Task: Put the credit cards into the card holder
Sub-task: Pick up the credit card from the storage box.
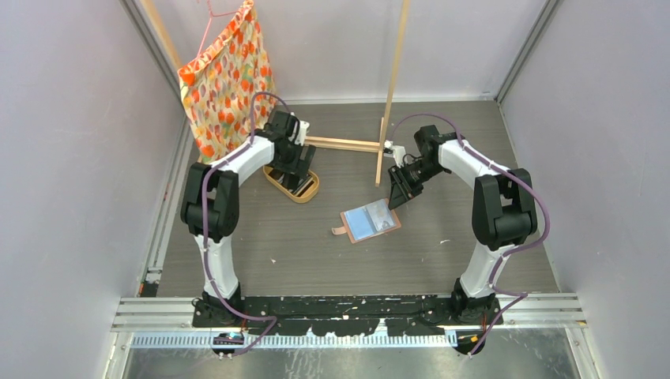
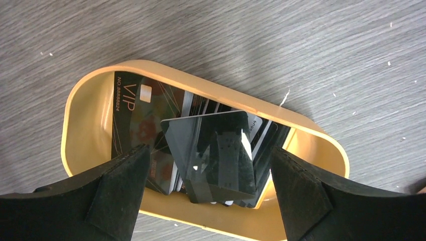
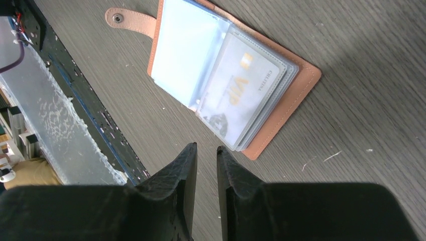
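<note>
Several credit cards, mostly black and glossy, are stacked in an oval tan tray; a black "VIP" card lies at the left of the pile. My left gripper hovers right above them, open wide, one finger on each side of the top card and nothing gripped. The card holder lies open on the table, with a pale "VIP" card inside a clear pocket and its snap tab sticking out. My right gripper hangs just beyond the holder, its jaws a narrow gap apart and empty.
A patterned orange fabric bag hangs on a hanger at the back left. A wooden stand rises behind the right arm, with a wooden bar on the table. The black base rail runs along the near edge.
</note>
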`<state>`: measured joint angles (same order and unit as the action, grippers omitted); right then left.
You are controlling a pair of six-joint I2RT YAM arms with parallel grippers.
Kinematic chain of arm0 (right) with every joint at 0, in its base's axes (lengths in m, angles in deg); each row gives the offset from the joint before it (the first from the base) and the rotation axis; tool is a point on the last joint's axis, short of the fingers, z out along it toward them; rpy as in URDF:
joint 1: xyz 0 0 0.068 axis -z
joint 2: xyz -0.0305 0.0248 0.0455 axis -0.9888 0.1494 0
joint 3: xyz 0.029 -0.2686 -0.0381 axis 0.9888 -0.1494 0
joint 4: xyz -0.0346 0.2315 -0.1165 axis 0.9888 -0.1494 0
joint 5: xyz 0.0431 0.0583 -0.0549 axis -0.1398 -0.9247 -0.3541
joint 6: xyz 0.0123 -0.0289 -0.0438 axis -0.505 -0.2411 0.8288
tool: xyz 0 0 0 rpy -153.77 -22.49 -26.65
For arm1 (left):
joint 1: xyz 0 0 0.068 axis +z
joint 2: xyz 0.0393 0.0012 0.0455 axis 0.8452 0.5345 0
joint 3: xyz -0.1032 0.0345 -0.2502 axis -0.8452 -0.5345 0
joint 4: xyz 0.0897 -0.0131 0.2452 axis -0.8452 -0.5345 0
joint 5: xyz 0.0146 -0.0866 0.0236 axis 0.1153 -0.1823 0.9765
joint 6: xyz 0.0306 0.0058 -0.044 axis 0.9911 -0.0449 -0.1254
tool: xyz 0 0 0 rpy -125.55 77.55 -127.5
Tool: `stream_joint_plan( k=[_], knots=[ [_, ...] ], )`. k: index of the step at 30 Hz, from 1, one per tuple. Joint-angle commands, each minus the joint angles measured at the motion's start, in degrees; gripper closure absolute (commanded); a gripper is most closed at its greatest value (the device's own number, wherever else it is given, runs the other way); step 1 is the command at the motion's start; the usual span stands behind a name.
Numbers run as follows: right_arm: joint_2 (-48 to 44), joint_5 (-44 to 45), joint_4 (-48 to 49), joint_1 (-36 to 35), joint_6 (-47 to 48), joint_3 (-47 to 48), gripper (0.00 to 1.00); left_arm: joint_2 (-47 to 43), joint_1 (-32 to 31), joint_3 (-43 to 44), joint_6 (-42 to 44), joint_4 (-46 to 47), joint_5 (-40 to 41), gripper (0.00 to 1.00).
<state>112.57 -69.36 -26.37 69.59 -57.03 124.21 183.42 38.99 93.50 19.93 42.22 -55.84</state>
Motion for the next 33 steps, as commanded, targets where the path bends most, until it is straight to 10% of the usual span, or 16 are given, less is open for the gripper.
stream_joint_plan(
  k=[1,33],
  knots=[
    [0.0,0.1,-0.5,0.2,0.8,1.8,0.73,1.1,0.2,2.9,1.8,0.1,-0.2,0.1],
    [-1.2,-0.4,-0.6,0.2,1.0,1.8,0.73,-0.3,0.2,1.9,1.5,1.9,-3.3,0.53]
  ],
)
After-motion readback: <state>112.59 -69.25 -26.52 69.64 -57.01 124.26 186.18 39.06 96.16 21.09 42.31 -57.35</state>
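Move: The credit card to be picked, a dark one lying askew on top of the stack in the storage box, is some 2 cm below the left hand and about 1 cm ahead, already between the open fingers. The VIP card lies about 4 cm ahead and 4 cm to the left of that hand, the card holder roughly 11 cm back and 18 cm right. From the right hand, the dark card is about 11 cm ahead and 24 cm to the left. The dark card's two side edges are met by the left fingertips, which close from nearly wide open to a little over half and pinch across its width, the grip effort rising at the end. Meanwhile the left hand only eases about 1 cm forward, slightly right and down over the box, its wrist hardly turning. ##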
